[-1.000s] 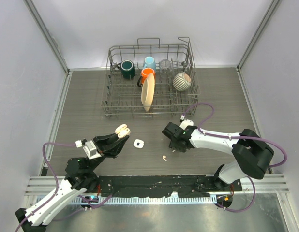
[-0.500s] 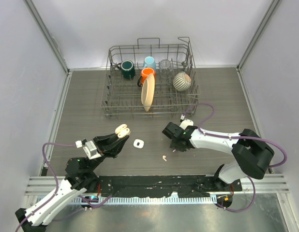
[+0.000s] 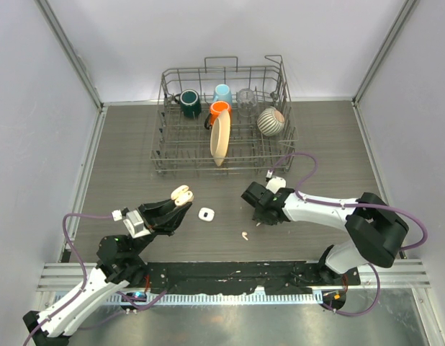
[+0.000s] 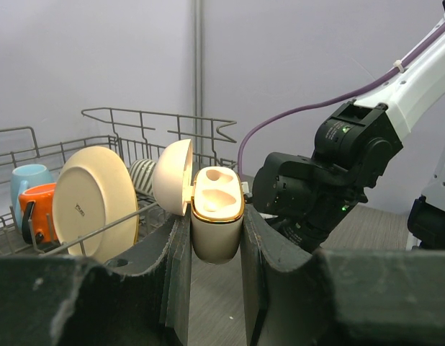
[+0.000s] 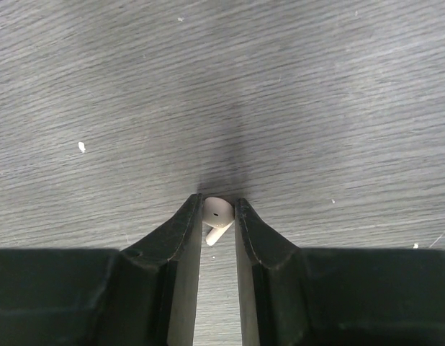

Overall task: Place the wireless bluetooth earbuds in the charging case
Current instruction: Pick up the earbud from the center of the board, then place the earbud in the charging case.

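Note:
My left gripper (image 4: 216, 216) is shut on a cream charging case (image 4: 216, 244) and holds it upright above the table. The lid stands open to the left, and both sockets in the top look empty. From above, the case (image 3: 182, 193) sits left of centre. My right gripper (image 5: 218, 205) is down at the table, shut on a white earbud (image 5: 217, 213) pinched by its head, with the stem pointing back between the fingers. A second earbud (image 3: 244, 235) lies loose on the table, just near of the right gripper (image 3: 260, 220).
A small white rounded-square case (image 3: 206, 214) lies on the table between the two grippers. A wire dish rack (image 3: 280, 148) at the back holds mugs, a cream plate (image 3: 219, 139) and a striped bowl. Grey walls close in both sides.
The right gripper's jaws have closed onto the earbud on the table. The left arm and the case it holds have not moved.

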Controlling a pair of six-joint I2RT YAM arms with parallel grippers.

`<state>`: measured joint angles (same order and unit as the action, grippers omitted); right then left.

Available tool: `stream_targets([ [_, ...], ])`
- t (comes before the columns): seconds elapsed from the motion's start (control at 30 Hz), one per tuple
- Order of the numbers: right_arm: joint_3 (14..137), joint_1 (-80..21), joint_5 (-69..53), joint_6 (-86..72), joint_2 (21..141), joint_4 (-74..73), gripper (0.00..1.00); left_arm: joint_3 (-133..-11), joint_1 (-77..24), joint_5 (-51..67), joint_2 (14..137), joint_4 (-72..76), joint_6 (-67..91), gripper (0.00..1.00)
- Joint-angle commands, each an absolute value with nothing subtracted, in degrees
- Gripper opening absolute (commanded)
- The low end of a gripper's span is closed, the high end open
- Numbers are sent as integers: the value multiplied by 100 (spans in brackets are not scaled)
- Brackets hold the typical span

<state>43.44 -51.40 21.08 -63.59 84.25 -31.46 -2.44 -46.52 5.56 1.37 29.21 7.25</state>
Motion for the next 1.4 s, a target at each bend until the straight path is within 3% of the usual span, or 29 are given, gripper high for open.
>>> stream_targets([
  [0.0,4271,-5142,2294,-5925,8113,-2813,1,290,-4676,501,97,3050,703,0],
  [0.37,4622,-5528,3321,-5002,6461,-2224,1,290,-4676,378,193,3190,756,0],
  [0.7,5414,-7197,5263,-3543,6346,-1653,1,316,-4676,273,509,3559,879,0],
  [0.83,5405,-7856,6142,-2639,6188,-620,1,316,-4676,264,598,3630,905,0],
  [1.03,5291,-8367,6258,-1196,6222,1043,1,316,-4667,264,615,3639,905,0],
  [1.37,5660,-8464,5424,-220,6609,1723,1,290,-4676,352,721,3595,870,0],
])
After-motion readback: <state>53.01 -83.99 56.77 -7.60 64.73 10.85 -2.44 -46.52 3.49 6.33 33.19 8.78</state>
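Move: The earbud is already pinched in the right fingertips, down at the board. From there the open charging case it is bound for is held in the left hand, about 20 cm to the left, some 4 cm back and roughly 27 cm higher. A loose earbud lies about 4 cm left and 3 cm back on the board, the white square case about 15 cm left and 2 cm ahead. For the left hand, the charging case sits right at its fingertips. Keeping its pinch on the earbud, the right hand lifts off the board and climbs about 30 cm, swinging left some 12 cm on the way, mostly in the later part, towards the open case; a small forward drift early on turns into a slight draw back. Meanwhile the wrist tips the fingers up by some 60 degrees, from pointing steeply down to roughly level, and turns them counter-clockwise towards the left, while the left hand keeps hold of the case almost in place. ##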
